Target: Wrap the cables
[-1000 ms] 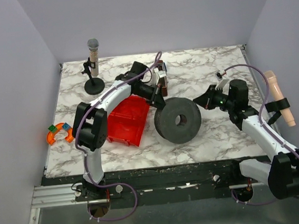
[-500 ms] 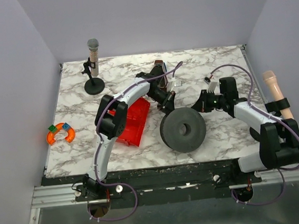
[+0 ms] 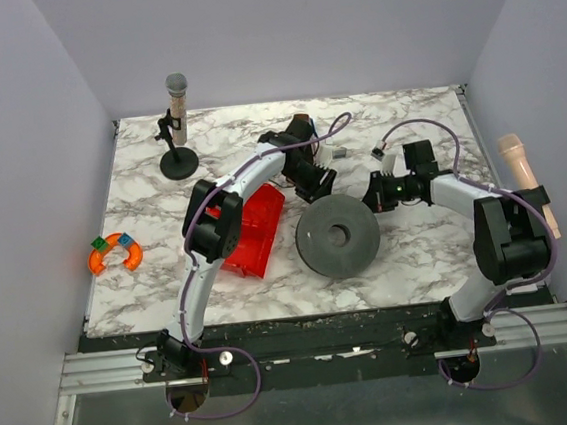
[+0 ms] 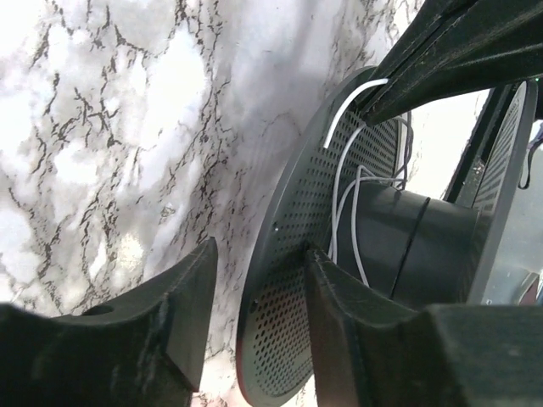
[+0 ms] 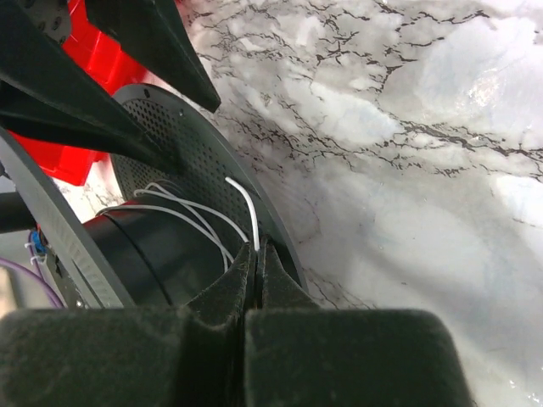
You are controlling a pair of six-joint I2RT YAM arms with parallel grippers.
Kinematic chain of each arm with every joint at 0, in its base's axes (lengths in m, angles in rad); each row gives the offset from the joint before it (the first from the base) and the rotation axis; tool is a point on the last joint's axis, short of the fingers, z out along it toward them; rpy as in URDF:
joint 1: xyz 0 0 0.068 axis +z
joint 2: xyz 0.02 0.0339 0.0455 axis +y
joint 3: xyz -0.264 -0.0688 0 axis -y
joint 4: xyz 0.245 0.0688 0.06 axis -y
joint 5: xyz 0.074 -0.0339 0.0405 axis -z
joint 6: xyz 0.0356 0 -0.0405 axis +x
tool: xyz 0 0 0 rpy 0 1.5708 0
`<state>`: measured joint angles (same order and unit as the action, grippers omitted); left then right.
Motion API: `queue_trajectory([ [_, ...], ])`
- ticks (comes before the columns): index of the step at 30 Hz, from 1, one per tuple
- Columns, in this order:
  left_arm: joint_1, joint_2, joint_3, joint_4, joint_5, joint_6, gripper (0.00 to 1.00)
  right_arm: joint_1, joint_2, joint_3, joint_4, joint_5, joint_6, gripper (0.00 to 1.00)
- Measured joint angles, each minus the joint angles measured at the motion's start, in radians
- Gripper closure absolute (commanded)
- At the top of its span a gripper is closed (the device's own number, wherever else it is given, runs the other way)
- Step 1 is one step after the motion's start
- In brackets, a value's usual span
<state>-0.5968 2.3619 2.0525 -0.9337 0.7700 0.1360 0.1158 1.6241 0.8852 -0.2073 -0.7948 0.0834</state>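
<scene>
The black spool lies mid-table with its round face up. Thin white cable loops loosely round its hub between the perforated flanges. My left gripper is at the spool's far edge. In the left wrist view it is open and straddles one flange, the right finger against the flange's inner side. My right gripper is at the spool's far right edge. In the right wrist view it is shut on the white cable's end, just inside the flange.
A red bin lies left of the spool, under my left arm. A microphone on a black stand is at the back left. An orange toy sits at the left edge. A beige microphone hangs off the right edge.
Both grippers have closed in on the spool's far edge. The spool has tipped from leaning to lying flatter, face up. The right wrist has moved left and further back.
</scene>
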Motion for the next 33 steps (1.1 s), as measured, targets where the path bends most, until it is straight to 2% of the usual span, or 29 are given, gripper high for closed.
queue_trajectory([
  [3, 0.002, 0.000, 0.000, 0.001, -0.019, 0.005, 0.40, 0.000, 0.021, 0.017, -0.011, -0.012, -0.020, 0.99],
  [12, 0.001, -0.007, 0.000, 0.025, -0.079, 0.011, 0.37, 0.000, 0.090, 0.090, -0.031, -0.053, -0.060, 0.99],
  [17, -0.003, -0.011, 0.000, 0.035, -0.094, 0.014, 0.32, 0.000, 0.097, 0.105, -0.044, -0.057, -0.086, 0.99],
  [22, -0.001, -0.013, 0.000, 0.058, -0.097, 0.014, 0.31, 0.000, 0.097, 0.111, -0.055, -0.055, -0.104, 0.99],
  [30, 0.041, -0.014, 0.045, 0.294, -0.159, -0.026, 0.30, 0.021, 0.094, 0.111, -0.133, -0.058, -0.111, 0.99],
  [33, 0.052, -0.021, 0.048, 0.337, -0.161, -0.034, 0.34, 0.027, 0.092, 0.111, -0.142, -0.062, -0.111, 0.99],
])
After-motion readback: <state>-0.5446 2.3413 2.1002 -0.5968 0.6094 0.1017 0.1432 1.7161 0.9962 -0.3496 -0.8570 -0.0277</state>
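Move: The cable spool's middle lies some 9 cm back and 2 cm right of the left hand, about 2 cm lower; that hand's fingers straddle the lower flange's rim. The brown case sits about 13 cm ahead of the left hand and 5 cm to its left, the red tray some 19 cm left and 5 cm back, both lower. From the right hand, which has the cable end pinched, the spool's middle is about 7 cm back, 9 cm left and 2 cm below. The left hand spreads its already parted fingers further around the lower flange while easing about 2 cm forward, then quickly pulls clear of the spool, forward to some 10 cm in all and nearly 4 cm up, towards the brown case, its fingertips swinging forward some 20 degrees. The right hand keeps its pinch on the white cable end by the spool's rim, drifting a little forward with the left hand at first and coming back about 2 cm as the left hand leaves, with a slight shift left. ##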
